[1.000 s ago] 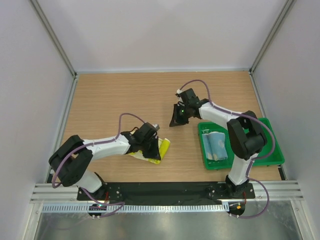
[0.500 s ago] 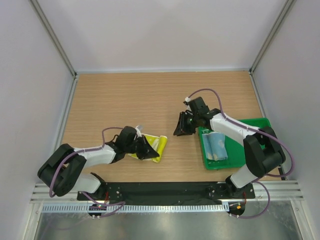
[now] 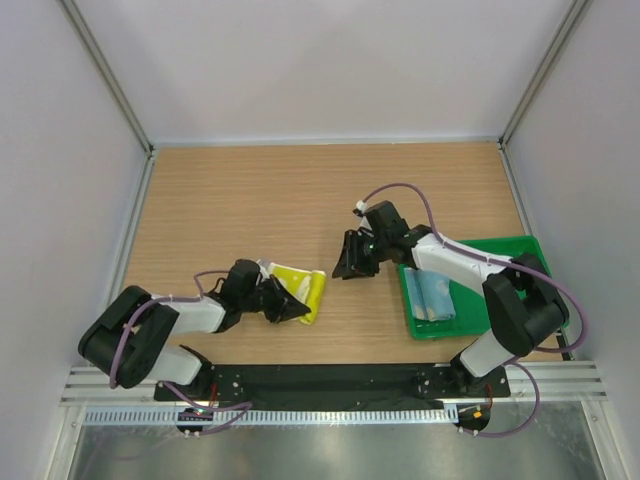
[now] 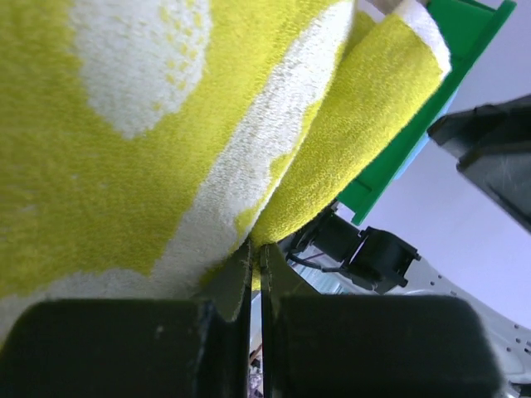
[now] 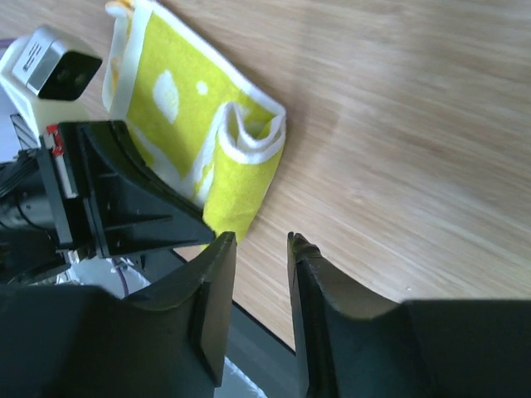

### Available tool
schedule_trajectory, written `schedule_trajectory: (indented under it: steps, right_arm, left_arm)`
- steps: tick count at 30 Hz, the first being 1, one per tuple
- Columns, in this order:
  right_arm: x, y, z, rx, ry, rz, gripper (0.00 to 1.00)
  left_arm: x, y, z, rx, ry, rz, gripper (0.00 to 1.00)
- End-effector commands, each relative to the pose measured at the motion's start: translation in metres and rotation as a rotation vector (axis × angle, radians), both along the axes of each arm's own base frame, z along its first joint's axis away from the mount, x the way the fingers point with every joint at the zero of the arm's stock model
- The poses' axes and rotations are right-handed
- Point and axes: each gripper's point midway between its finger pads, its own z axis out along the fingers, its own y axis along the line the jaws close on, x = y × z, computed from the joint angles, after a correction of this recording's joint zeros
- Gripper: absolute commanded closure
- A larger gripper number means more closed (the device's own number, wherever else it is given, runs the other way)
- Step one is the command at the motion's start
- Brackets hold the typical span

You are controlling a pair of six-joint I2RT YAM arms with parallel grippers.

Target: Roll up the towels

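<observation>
The pale yellow and lime towel (image 3: 303, 287) lies partly folded on the wooden table, one edge curled over. My left gripper (image 3: 290, 308) is shut on its near edge. In the left wrist view the towel (image 4: 166, 124) fills the upper left of the frame and its hem is pinched between the closed tips (image 4: 255, 253). My right gripper (image 3: 345, 270) hovers just right of the towel, open with nothing between its fingers (image 5: 261, 240). In the right wrist view the towel (image 5: 191, 133) lies ahead of the jaws. The light blue towel (image 3: 434, 293) lies rolled in the green tray (image 3: 436, 330).
The green tray stands at the right near edge of the table, under my right arm. White walls with metal posts enclose the table on three sides. A black rail (image 3: 330, 380) runs along the near edge.
My left gripper barely moved, and the yellow towel stayed roughly where it was. My right gripper swung nearer toward the towel and its jaws opened.
</observation>
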Motion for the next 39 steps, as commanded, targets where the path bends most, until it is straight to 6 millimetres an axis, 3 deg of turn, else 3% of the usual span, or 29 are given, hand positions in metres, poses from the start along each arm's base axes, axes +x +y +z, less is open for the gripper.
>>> schedule_trajectory:
  steps: [1, 4, 8, 13, 24, 31, 37, 39]
  right_arm:
    - [0.004, 0.024, 0.021, 0.057, -0.074, 0.056, 0.57]
    - [-0.002, 0.033, 0.009, 0.023, -0.069, 0.089, 0.45]
    - [0.0, 0.04, -0.003, 0.023, -0.074, 0.095, 0.37]
    - [0.002, 0.051, -0.018, 0.019, -0.076, 0.124, 0.36]
    - [0.002, 0.076, -0.048, 0.013, -0.076, 0.19, 0.34]
    - [-0.008, 0.084, -0.054, 0.043, -0.065, 0.213, 0.34]
    - [-0.012, 0.094, -0.047, 0.131, -0.087, 0.232, 0.34]
    - [-0.011, 0.093, -0.05, 0.122, -0.086, 0.226, 0.4]
  left_arm:
    - [-0.005, 0.009, -0.011, 0.023, 0.078, 0.014, 1.0]
    - [-0.009, 0.016, -0.021, 0.066, 0.118, 0.011, 1.0]
    - [-0.012, 0.023, -0.03, 0.094, 0.168, 0.028, 1.0]
    - [-0.015, 0.029, -0.038, 0.129, 0.218, -0.004, 1.0]
    - [-0.01, 0.028, -0.036, 0.091, 0.233, -0.04, 1.0]
    - [-0.005, 0.026, -0.033, 0.058, 0.242, -0.052, 1.0]
    - [-0.001, 0.027, -0.031, 0.057, 0.241, -0.057, 1.0]
    - [0.001, 0.027, -0.029, 0.058, 0.235, -0.055, 1.0]
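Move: Some 7 cm to the left of the right hand, about 1 cm back and 5 cm below it, is the far end of the towel roll, the part its fingers are going for. The towel's loose part spreads about 13 cm left and 2 cm back; the folded blue towel in the tray is roughly 19 cm right and 4 cm back. From the left hand, whose closed fingertips are already at the towel's crease, that roll end lies about 7 cm ahead and 2 cm right, nearly level. Reaching left some 8 cm in all, the right hand spreads its fingers wide while sinking about 5 cm, then slides in low and level until they straddle the far end of the towel roll, only just starting to narrow. The left hand eases down and left about 2 cm each, turning some 10 degrees, its shut fingertips still at the crease. ##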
